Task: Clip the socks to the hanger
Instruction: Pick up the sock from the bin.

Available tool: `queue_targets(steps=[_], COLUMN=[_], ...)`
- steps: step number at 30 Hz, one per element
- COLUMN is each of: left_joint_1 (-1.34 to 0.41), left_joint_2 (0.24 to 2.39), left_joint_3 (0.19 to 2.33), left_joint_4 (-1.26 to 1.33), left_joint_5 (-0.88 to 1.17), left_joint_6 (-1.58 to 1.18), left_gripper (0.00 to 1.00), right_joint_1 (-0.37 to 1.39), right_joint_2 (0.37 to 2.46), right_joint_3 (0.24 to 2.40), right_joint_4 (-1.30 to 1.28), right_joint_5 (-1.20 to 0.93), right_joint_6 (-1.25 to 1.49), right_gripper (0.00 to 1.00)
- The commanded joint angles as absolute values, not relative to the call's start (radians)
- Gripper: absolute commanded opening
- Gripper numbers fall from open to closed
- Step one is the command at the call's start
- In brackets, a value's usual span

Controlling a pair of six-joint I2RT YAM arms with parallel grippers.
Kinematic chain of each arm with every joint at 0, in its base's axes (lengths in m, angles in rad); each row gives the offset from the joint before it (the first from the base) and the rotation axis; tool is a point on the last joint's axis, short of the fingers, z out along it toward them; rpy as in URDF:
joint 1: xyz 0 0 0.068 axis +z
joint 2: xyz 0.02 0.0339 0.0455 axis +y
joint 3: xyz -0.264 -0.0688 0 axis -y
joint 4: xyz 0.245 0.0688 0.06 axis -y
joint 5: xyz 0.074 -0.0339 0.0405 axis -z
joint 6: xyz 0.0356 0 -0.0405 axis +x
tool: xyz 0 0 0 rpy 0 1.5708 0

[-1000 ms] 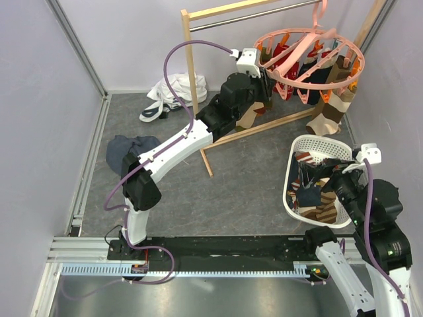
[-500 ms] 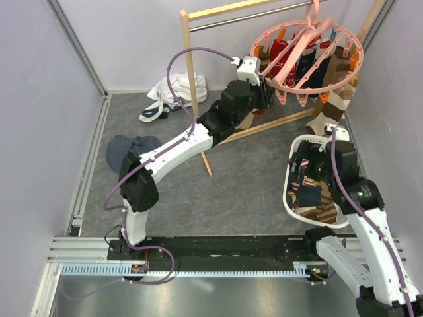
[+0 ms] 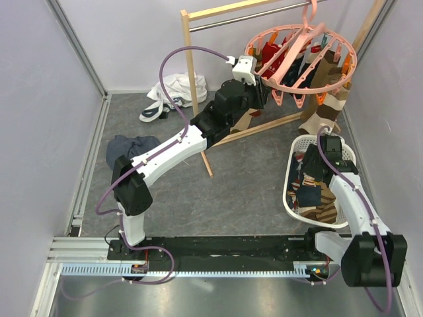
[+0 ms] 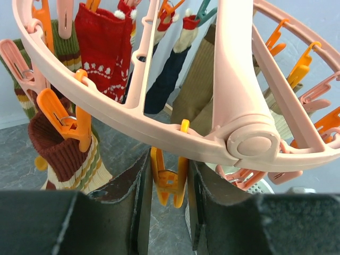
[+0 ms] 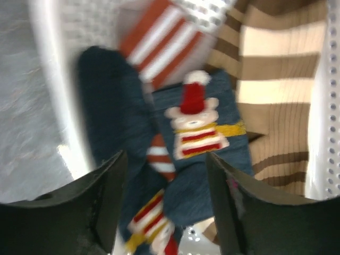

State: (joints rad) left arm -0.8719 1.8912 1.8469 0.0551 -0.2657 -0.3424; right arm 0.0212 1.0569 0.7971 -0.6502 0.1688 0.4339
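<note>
The pink round hanger (image 3: 301, 56) hangs from the rail with several socks (image 3: 324, 112) clipped round its ring. My left gripper (image 3: 263, 84) reaches its near rim. In the left wrist view the hanger (image 4: 239, 106) fills the top, and my left gripper (image 4: 169, 159) is shut on an orange clip (image 4: 169, 183) that hangs from the ring. My right gripper (image 3: 309, 174) points down into the white basket (image 3: 289, 178). In the right wrist view the right gripper (image 5: 165, 154) stands open just above a navy bear-patterned sock (image 5: 202, 133), with brown-and-cream socks (image 5: 276, 106) beside it.
The wooden-framed rail (image 3: 192, 59) stands at the back, its foot bar slanting across the floor. A white garment (image 3: 173, 92) lies behind it and a dark cloth bundle (image 3: 129, 148) lies at the left. The right wall runs close to the basket.
My right arm has swung forward and down over the basket, and its jaws have narrowed a little. The hanger has shifted left and tilted, with my left gripper still on its clip.
</note>
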Motion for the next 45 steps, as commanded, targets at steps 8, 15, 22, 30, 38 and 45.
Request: queue_targets(steps=[8,15,22,30,38,45], left_joint_1=[-0.871,-0.871,-0.871,-0.871,-0.87,-0.871], left_joint_2=[1.841,1.847,1.845,1.85,1.844,1.833], left_joint_3=[1.832,1.842,1.845,1.871,1.873,1.878], left_joint_4=[0.066,0.061,0.037,0.008,0.006,-0.02], left_joint_5=[-0.265,-0.249,-0.242,-0.247,-0.258,-0.253], left_joint_6=[-0.308,-0.318,-0.327,-0.325,-0.324,-0.341], left_gripper=[0.02,0.02,0.02,0.02,0.02,0.02], right_joint_1=[-0.15,-0.155,-0.155,-0.155,-0.153,-0.143], right_joint_2=[1.203,1.298,1.258,1.157,0.95,0.81], right_joint_3=[0.66,0.634,0.589,0.549,0.569,0.656], right_joint_4=[-0.331,-0.265,-0.25,-0.261,-0.31,-0.363], right_joint_5=[0.104,0.121,0.112,0.081,-0.064,-0.185], right_joint_6=[0.508,0.5,0.496,0.485,0.474,0.44], right_gripper=[0.49,0.46,0.28,0.0,0.0,0.0])
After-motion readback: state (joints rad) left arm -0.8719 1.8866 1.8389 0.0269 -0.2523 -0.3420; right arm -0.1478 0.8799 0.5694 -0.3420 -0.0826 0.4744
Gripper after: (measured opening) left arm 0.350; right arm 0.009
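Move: In the bin under the right hand, the navy sock with the red-hatted figure has its middle about 9 cm below the open fingers and 3 cm to their right, neither ahead nor back. From the hand, the red-and-white striped sock lies some 10 cm ahead, the dark sock 3 cm to the left and 2 ahead, the tan-and-brown sock about 10 cm right, all equally low. For the left hand, the figured sock is roughly 14 cm back, 20 right and 34 below. Dipping about 8 cm into the bin and drifting some 4 cm right and a little forward, the right hand closes its partly open fingers on the figured sock near the white pompom, pinching the cloth shut. It then lifts by about as much and swings back left, fingertips tipping up some 15 degrees. The left hand keeps its pinch on the yellow clip, nearly still. ##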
